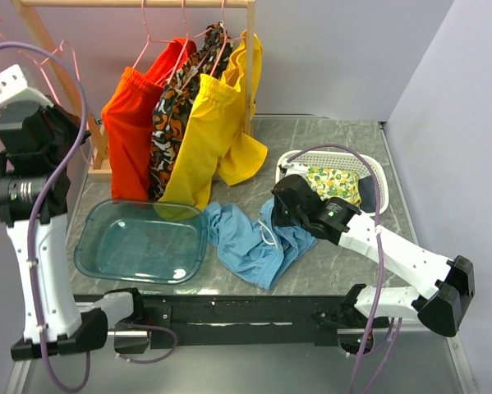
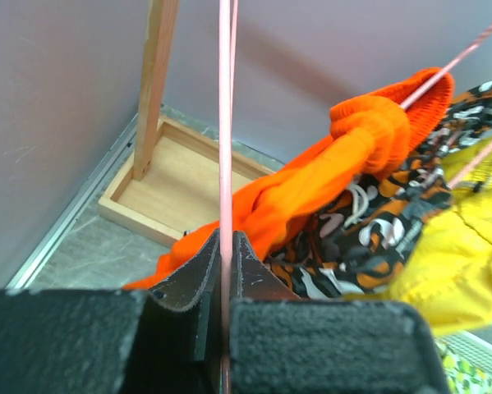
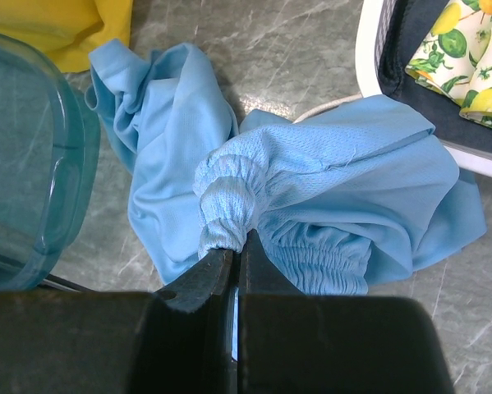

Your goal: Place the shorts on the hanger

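The light blue shorts (image 1: 250,242) lie crumpled on the grey table, right of centre. My right gripper (image 3: 236,250) is shut on a bunched piece of their elastic waistband (image 3: 229,205), and the rest of the shorts (image 3: 336,189) spreads beyond the fingers. In the top view the right gripper (image 1: 280,215) sits at the shorts' right edge. My left arm is raised at the far left. The left gripper (image 2: 224,246) is shut on the thin pink wire of the hanger (image 2: 224,123), which runs straight up between its fingers. Pink hanger wire (image 1: 65,53) also shows above that arm.
A wooden rack (image 1: 246,49) at the back carries orange (image 1: 131,123), patterned (image 1: 176,115) and yellow (image 1: 209,131) garments on pink hangers. A teal tub (image 1: 139,240) sits front left. A white basket (image 1: 377,176) with lemon-print cloth (image 1: 332,182) stands at the right. The rack's base (image 2: 172,176) is below the left gripper.
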### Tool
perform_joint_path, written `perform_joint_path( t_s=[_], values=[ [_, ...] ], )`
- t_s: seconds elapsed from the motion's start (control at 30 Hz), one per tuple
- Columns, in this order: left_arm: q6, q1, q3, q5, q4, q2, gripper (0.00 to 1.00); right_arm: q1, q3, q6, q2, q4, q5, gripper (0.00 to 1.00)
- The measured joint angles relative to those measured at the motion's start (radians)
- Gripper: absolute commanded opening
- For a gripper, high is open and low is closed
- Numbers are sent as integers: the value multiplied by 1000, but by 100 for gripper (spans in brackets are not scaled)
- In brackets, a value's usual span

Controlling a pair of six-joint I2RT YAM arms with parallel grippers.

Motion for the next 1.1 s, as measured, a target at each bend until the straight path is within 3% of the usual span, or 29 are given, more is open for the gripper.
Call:
perform_joint_path(
  t_s=[0.23, 0.43, 0.77, 1.0, 1.1],
  values=[
    [-28, -6, -42, 4, -61, -135, 1, 2, 0, 0, 0, -5, 0, 0],
    [-50, -38, -43, 92, -83, -218, 1, 2, 5, 0, 0, -16, 12, 0],
    [-40, -574, -55, 29, -74, -219, 1, 2, 18, 23, 0, -38, 54, 0],
    [27, -956, -154, -95, -38, -207, 1, 2, 18, 55, 0, -60, 108, 0],
    [41, -1048, -237, -137, -8, -218, 1, 2, 18, 68, 0, -82, 137, 0]
  ],
)
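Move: Some 40 cm to the right of the left hand, 10 cm nearer the base and 35 cm lower, lie the blue shorts. Their middle is about 4 cm back and 4 cm left of the right hand, some 9 cm below it. From the left hand, the green tub is about 7 cm right, 11 cm back and 38 cm down; the hanging yellow shorts are roughly 30 cm right, 9 cm ahead and 24 cm lower. Drawing back about 8 cm from the rack first and rising a little, the left hand then sweeps some 24 cm to the right, drifting farther back and sinking near the end, to bring the held pink hanger towards the blue shorts. Its wrist swings about 50 degrees clockwise on the way. The right hand keeps its pinch on the waistband, easing a couple of centimetres right with a slight clockwise turn. ##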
